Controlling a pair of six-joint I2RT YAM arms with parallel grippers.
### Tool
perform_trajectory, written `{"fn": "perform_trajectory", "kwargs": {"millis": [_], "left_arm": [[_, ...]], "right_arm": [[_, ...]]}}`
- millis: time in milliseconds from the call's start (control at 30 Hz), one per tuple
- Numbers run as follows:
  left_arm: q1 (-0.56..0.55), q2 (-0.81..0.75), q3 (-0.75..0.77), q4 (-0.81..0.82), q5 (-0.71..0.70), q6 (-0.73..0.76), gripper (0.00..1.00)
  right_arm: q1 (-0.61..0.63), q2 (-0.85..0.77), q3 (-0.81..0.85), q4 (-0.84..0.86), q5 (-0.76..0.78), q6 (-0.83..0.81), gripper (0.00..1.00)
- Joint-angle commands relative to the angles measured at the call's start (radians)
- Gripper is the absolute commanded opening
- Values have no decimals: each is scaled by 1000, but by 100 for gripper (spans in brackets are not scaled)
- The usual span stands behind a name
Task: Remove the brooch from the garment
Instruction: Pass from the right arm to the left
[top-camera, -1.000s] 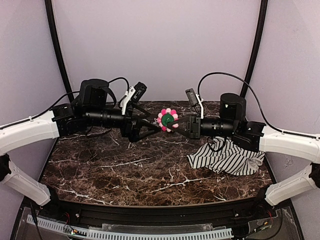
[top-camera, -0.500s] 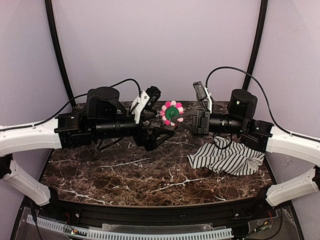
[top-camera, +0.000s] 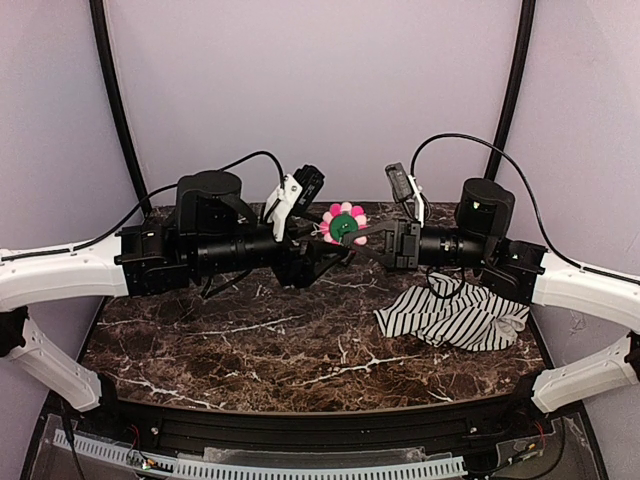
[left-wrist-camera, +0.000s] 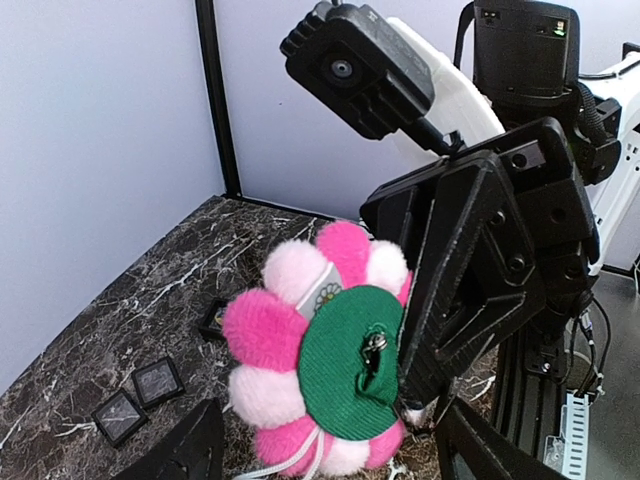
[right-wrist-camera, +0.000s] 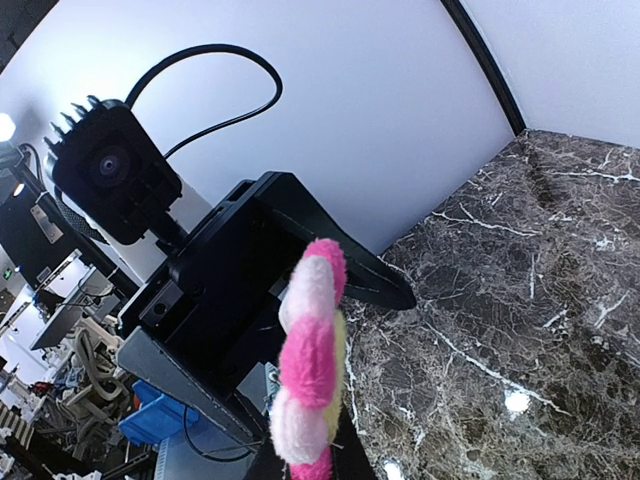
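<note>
The brooch (top-camera: 343, 225), a fluffy flower of pink and white petals, hangs in the air above the back of the table. My right gripper (top-camera: 359, 232) is shut on its edge from the right. In the left wrist view its green felt back (left-wrist-camera: 350, 365) with the metal pin faces me. My left gripper (top-camera: 328, 257) stands open just left of and below the brooch, its fingers (left-wrist-camera: 195, 450) wide on either side without touching it. The striped garment (top-camera: 455, 315) lies crumpled on the table under the right arm, apart from the brooch.
Small black square frames (left-wrist-camera: 160, 380) lie on the marble table (top-camera: 250, 340) near the back left corner. Lilac walls close in the back and sides, with black posts (top-camera: 112, 90) in the corners. The two wrists face each other closely.
The right gripper has lifted the brooch higher. The left arm has risen and pushed right, bringing its fingers around the brooch; they have started to narrow.
</note>
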Motion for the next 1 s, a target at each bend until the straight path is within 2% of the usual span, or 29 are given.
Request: {"fn": "perform_trajectory", "kwargs": {"millis": [0,700,967], "left_arm": [[-5,-24,-5,48,43,-9,69],[-5,-40,-39,82,173,-41,33],[-4,-35,-38,92,222,-86,27]], "right_arm": [[-4,-1,21,20,-27,-4,0],[-4,-14,6,22,-77,-29,0],[-4,-28,-11,38,-96,-40,0]]}}
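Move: The brooch, already pinched in the right fingertips, has its middle about 1 cm ahead, 1 cm to the right and 2 cm above the left hand's point. From the right hand its middle is 1 cm ahead, 2 cm left and 2 cm up. From the left hand, the crumpled garment lies roughly level, 26 cm right, and the single black frame 15 cm ahead, 16 cm right, both some 31 cm below. The left hand eases back about 2.5 cm and slightly up, narrowing its fingers around the right-held brooch's lower part. ##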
